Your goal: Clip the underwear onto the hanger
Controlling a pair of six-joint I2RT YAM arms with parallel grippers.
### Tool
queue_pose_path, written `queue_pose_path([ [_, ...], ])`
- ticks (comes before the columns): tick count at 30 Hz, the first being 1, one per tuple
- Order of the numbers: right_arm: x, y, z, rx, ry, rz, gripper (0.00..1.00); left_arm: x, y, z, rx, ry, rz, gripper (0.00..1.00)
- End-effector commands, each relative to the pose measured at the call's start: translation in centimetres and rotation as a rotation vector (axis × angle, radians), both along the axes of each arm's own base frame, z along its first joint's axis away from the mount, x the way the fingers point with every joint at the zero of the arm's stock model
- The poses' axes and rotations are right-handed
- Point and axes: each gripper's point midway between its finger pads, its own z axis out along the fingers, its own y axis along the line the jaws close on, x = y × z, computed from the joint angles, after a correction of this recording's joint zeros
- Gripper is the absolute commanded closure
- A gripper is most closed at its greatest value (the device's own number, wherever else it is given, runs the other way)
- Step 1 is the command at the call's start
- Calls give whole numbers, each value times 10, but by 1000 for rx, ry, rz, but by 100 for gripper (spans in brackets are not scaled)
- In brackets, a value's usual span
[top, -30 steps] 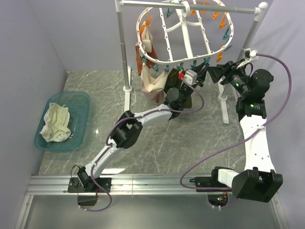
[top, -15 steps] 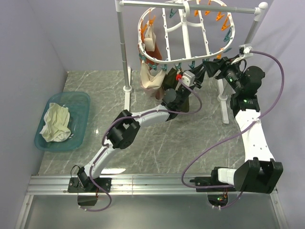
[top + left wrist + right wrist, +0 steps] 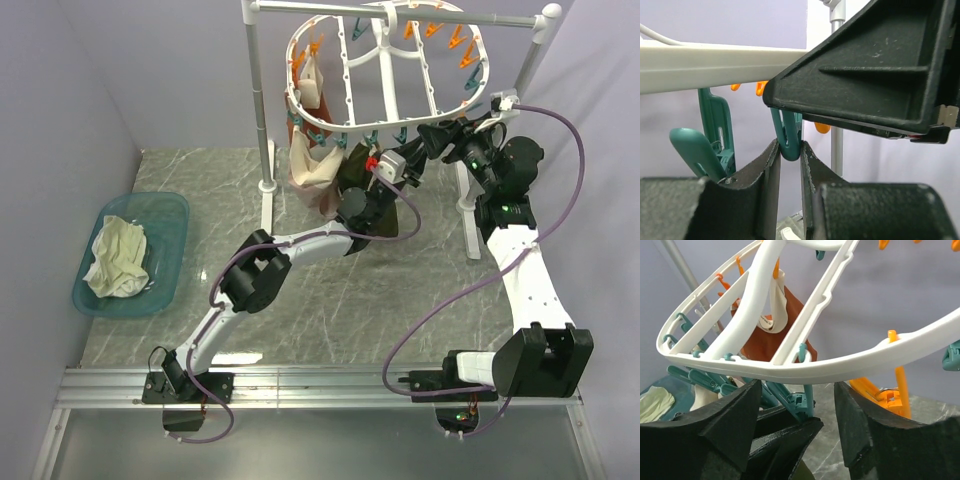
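The white oval hanger (image 3: 385, 70) hangs from the top pole, with orange and teal clothespins along its rim (image 3: 865, 362). My left gripper (image 3: 789, 148) is shut on the lower end of a teal clothespin (image 3: 785, 125) under the front rim. In the top view it (image 3: 403, 145) sits just below that rim. The dark olive underwear (image 3: 352, 170) hangs under the rim beside my left wrist; what holds it is hidden. My right gripper (image 3: 797, 385) stands open just below the rim, its fingers on either side of the same teal clothespin (image 3: 802, 402) and the left fingertip.
Pinkish-beige and rust-red garments (image 3: 312, 170) hang clipped at the hanger's left side. The white pole stand (image 3: 262, 110) rises left of them, and its other leg (image 3: 470, 215) stands by my right arm. A teal basin (image 3: 165, 215) with a cream cloth (image 3: 118, 258) sits far left.
My right gripper has moved slightly left at the hanger's front rim. The left gripper has moved a little with the clothespin, and the hanger has shifted slightly.
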Motion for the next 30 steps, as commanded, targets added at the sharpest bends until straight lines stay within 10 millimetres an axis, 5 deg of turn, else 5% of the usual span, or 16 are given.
queue_pose_path([
  [1,-1,0,31,-11,-122,-34,35,-21,18,50,-74,-67,-15,91],
  [7,2,-4,31,-13,-119,-68,73,-25,18,50,-65,-72,-27,85],
  [11,-2,-1,31,-17,-118,-53,85,-28,20,44,-48,-62,-38,64],
  [22,-7,3,27,-10,-90,-22,100,-53,48,38,98,-59,-45,37],
  [23,-7,5,26,-12,-84,-13,100,-55,48,19,154,-34,-52,31],
  [24,-7,4,24,-14,-83,-14,100,-70,56,37,169,-74,-81,29],
  [26,-9,5,24,-18,-79,-12,100,-76,57,10,309,-37,-110,22],
  [27,-9,4,23,-21,-80,-14,100,-92,62,22,350,-67,-160,20],
  [28,-9,5,23,-22,-78,-11,100,-96,65,18,401,-65,-189,13],
  [29,-10,6,22,-27,-76,-6,100,-89,69,-9,531,1,-213,10],
  [30,-11,6,22,-28,-78,-4,100,-99,77,-1,582,-25,-257,7],
])
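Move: The clip that matters, a teal one on the hanger's near rim, is already between the left fingertips and also sits between the open right fingers, within about 1 cm of the right hand point. The next teal clip is roughly 6 cm to its left and 1 cm back; an orange clip is about 7 cm to its right and 3 cm farther out. The green underwear hangs some 10 cm to its left, 3 cm back and 15 cm lower. The right fingers close on the teal clip from both sides and keep their pinch while that hand stays in place. With the clip taken over, the left hand lets go, opens nearly fully and draws back and to its left about 10 cm, dipping first and then starting to rise, its left side rolling up some 20 degrees. ##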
